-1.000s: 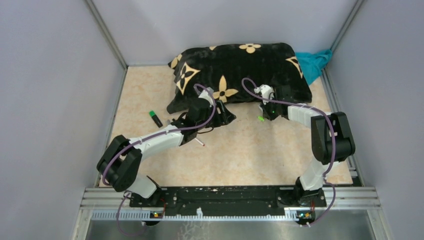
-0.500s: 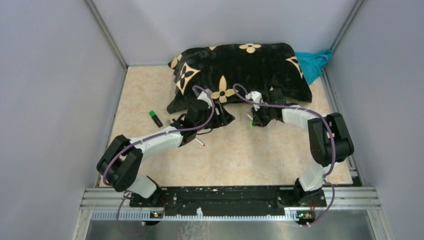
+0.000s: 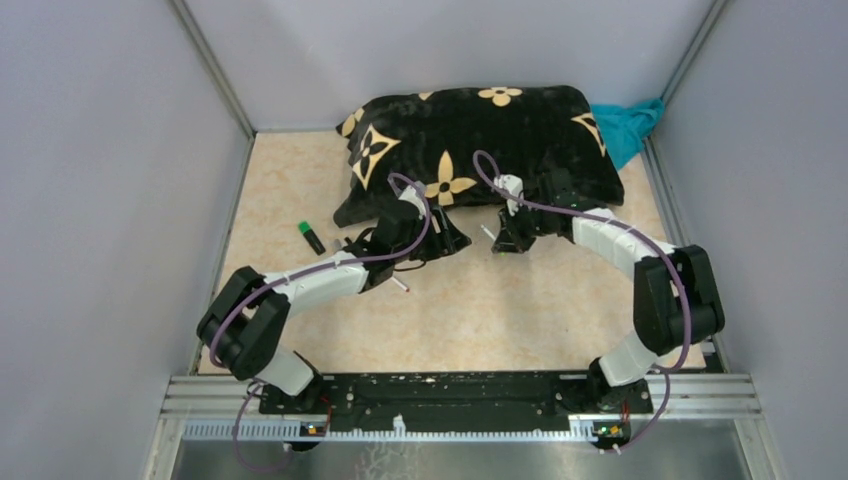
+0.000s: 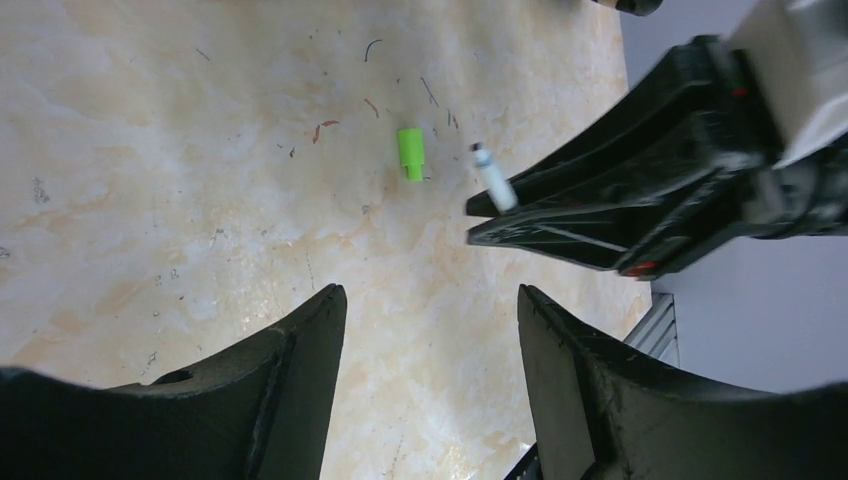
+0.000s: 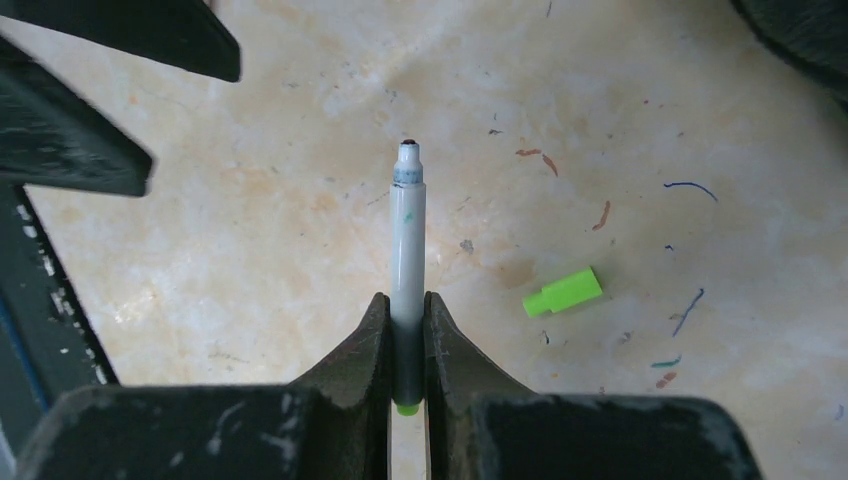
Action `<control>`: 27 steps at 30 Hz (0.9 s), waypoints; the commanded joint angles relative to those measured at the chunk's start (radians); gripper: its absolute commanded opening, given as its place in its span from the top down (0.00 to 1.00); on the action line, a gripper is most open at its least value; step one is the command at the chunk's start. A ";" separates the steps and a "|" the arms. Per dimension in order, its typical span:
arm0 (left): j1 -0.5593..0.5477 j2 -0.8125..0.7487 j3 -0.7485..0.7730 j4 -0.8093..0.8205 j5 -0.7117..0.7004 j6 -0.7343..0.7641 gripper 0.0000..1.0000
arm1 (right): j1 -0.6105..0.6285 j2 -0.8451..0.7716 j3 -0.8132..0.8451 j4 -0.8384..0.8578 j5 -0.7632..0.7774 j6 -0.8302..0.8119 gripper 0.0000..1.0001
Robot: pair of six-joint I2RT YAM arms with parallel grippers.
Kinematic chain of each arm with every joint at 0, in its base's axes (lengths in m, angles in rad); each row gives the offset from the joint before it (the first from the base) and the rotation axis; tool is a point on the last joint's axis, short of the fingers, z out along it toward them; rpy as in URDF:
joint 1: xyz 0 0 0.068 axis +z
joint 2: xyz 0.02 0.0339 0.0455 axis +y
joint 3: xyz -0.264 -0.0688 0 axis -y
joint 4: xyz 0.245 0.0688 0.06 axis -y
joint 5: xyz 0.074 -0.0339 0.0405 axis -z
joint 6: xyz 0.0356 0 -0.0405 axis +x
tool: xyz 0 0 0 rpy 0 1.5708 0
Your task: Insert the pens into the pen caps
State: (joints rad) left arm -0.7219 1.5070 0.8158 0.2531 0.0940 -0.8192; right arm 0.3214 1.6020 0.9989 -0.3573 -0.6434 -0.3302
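Note:
My right gripper (image 5: 407, 300) is shut on a white-grey pen (image 5: 407, 235) with a green rear end and a bare dark tip that points away from the wrist. A bright green pen cap (image 5: 563, 291) lies on the table to the pen's right. In the left wrist view this green cap (image 4: 410, 153) lies on the table beyond my open, empty left gripper (image 4: 430, 295), and the pen's tip (image 4: 493, 178) sticks out beside it. From above, my left gripper (image 3: 452, 240) and right gripper (image 3: 497, 240) face each other in front of the pillow.
A black pillow with gold flowers (image 3: 470, 135) lies at the back, with a teal cloth (image 3: 628, 125) in the back right corner. A stubby black marker with a green end (image 3: 312, 237) lies at the left. A white pen with a red tip (image 3: 400, 284) lies by the left forearm.
My right arm has swung left with the pen, bringing its gripper close to the left gripper. The left arm has barely moved.

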 commanded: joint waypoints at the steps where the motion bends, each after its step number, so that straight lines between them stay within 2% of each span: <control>1: -0.003 0.026 0.041 -0.027 0.018 0.006 0.31 | -0.076 -0.100 0.047 -0.080 -0.143 -0.011 1.00; 10: -0.039 0.135 0.163 -0.081 0.023 0.063 0.32 | -0.235 -0.254 -0.045 -0.110 -0.261 -0.036 1.00; 21: -0.081 0.349 0.405 -0.179 0.040 0.156 0.33 | -0.391 -0.358 -0.106 -0.107 -0.329 -0.013 1.00; 27: -0.120 0.478 0.568 -0.322 -0.050 0.171 0.33 | -0.428 -0.377 -0.138 -0.064 -0.337 0.016 1.00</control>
State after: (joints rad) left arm -0.8143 1.9171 1.2812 0.0559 0.1089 -0.6811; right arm -0.0753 1.2633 0.8764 -0.4713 -0.9436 -0.3325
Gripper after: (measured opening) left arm 0.672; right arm 0.065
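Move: On the table, the green cap lies about 8 cm ahead of the open left hand, 9 cm to its right and 13 cm below. From the right hand, which already holds the white pen, the cap is roughly 5 cm ahead, 1 cm to the right and 8 cm below. The red-capped pen lies about level with the left hand, 15 cm to its left; the black pillow's middle is some 22 cm beyond the cap. Lifting the white pen clear of the cap, the right hand rises about 8 cm while swinging some 9 cm to the right, its wrist rolling slightly, and keeps its closed grip. Into the space it leaves, the left hand travels right, with some forward and a late sink, towards the green cap; its fingers stay open and touch nothing yet, and it turns a little clockwise. ##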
